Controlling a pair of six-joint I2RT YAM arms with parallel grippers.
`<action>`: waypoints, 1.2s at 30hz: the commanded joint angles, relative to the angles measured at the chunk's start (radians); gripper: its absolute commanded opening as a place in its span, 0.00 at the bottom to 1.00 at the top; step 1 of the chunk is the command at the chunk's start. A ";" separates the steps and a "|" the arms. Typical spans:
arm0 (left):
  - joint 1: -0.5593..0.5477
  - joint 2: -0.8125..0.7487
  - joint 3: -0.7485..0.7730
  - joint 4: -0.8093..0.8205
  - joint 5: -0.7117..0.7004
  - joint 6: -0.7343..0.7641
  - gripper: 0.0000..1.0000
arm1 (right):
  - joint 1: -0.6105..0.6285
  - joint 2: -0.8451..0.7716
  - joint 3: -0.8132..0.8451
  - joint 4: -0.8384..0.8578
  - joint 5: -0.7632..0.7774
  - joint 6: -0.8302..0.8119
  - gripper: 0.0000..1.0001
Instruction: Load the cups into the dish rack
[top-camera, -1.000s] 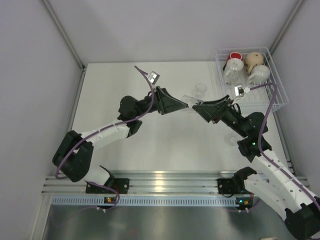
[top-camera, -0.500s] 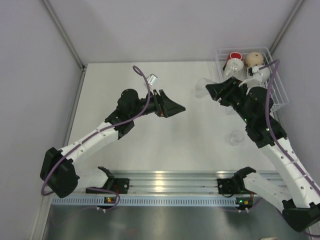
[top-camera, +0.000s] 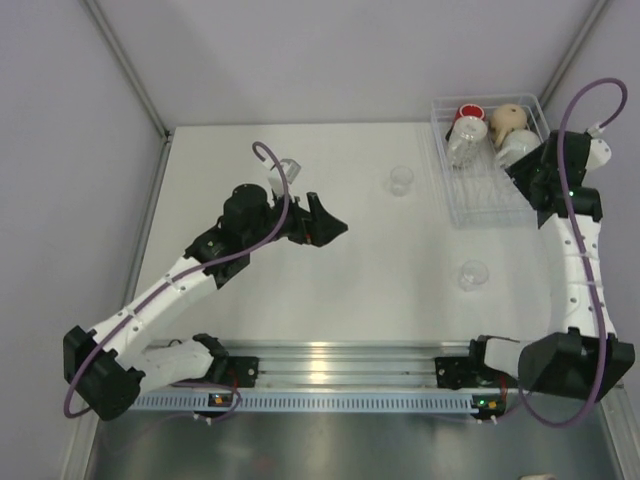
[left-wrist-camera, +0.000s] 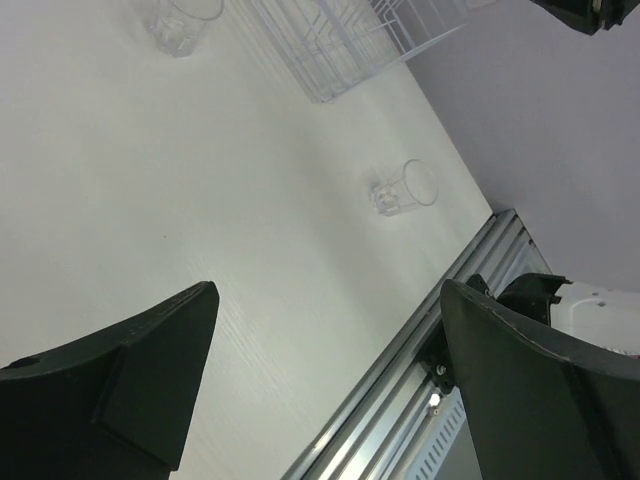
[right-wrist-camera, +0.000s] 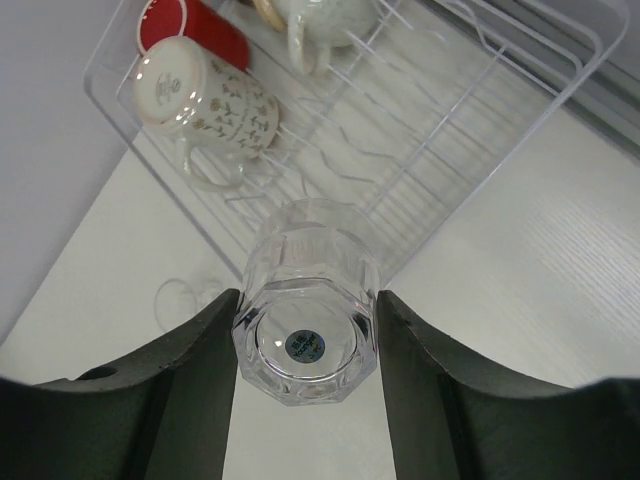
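The white wire dish rack (top-camera: 478, 200) stands at the back right of the table. In it lie a red cup (top-camera: 468, 114), a beige mug (top-camera: 508, 121), a white mug (top-camera: 516, 147) and a pale flowered mug (right-wrist-camera: 212, 104). My right gripper (right-wrist-camera: 307, 318) is shut on a clear glass tumbler (right-wrist-camera: 307, 300), held base toward the camera above the rack's near edge (right-wrist-camera: 480, 130). A second tumbler (top-camera: 402, 180) stands left of the rack, and a third (top-camera: 472, 275) stands nearer the front. My left gripper (top-camera: 337, 226) hangs open and empty over mid-table.
Grey walls close in the left, back and right sides. An aluminium rail (top-camera: 330, 360) with the arm bases runs along the front edge. In the left wrist view the two table tumblers (left-wrist-camera: 405, 188) and the rack corner (left-wrist-camera: 340, 50) lie ahead.
The tumbler passed from my left gripper to the right one. My left gripper opened and pulled back left; the right arm swung the tumbler over to the rack.
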 joint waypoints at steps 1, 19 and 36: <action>-0.001 -0.039 0.013 -0.056 -0.040 0.059 0.98 | -0.033 0.097 0.140 -0.102 0.110 0.079 0.00; -0.001 -0.056 0.033 -0.110 -0.081 0.041 0.98 | -0.118 0.512 0.405 -0.194 0.243 0.159 0.00; -0.001 -0.039 0.080 -0.148 -0.066 0.049 0.98 | -0.151 0.661 0.371 -0.145 0.248 0.150 0.00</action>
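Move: The right hand already grips a clear glass cup; the free spot in the rack's near right corner lies some 7 cm ahead, 10 cm to its right and about 20 cm below. At about that depth, the white cup stands some 17 cm ahead and 8 cm right, the floral cup 17 cm ahead and 6 cm left. From the left hand that corner spot is about 16 cm ahead, 50 cm right and 20 cm down. Still pinching the glass, the right hand sinks 12 cm, moving right and forward into the rack's near right corner, tipping down. ##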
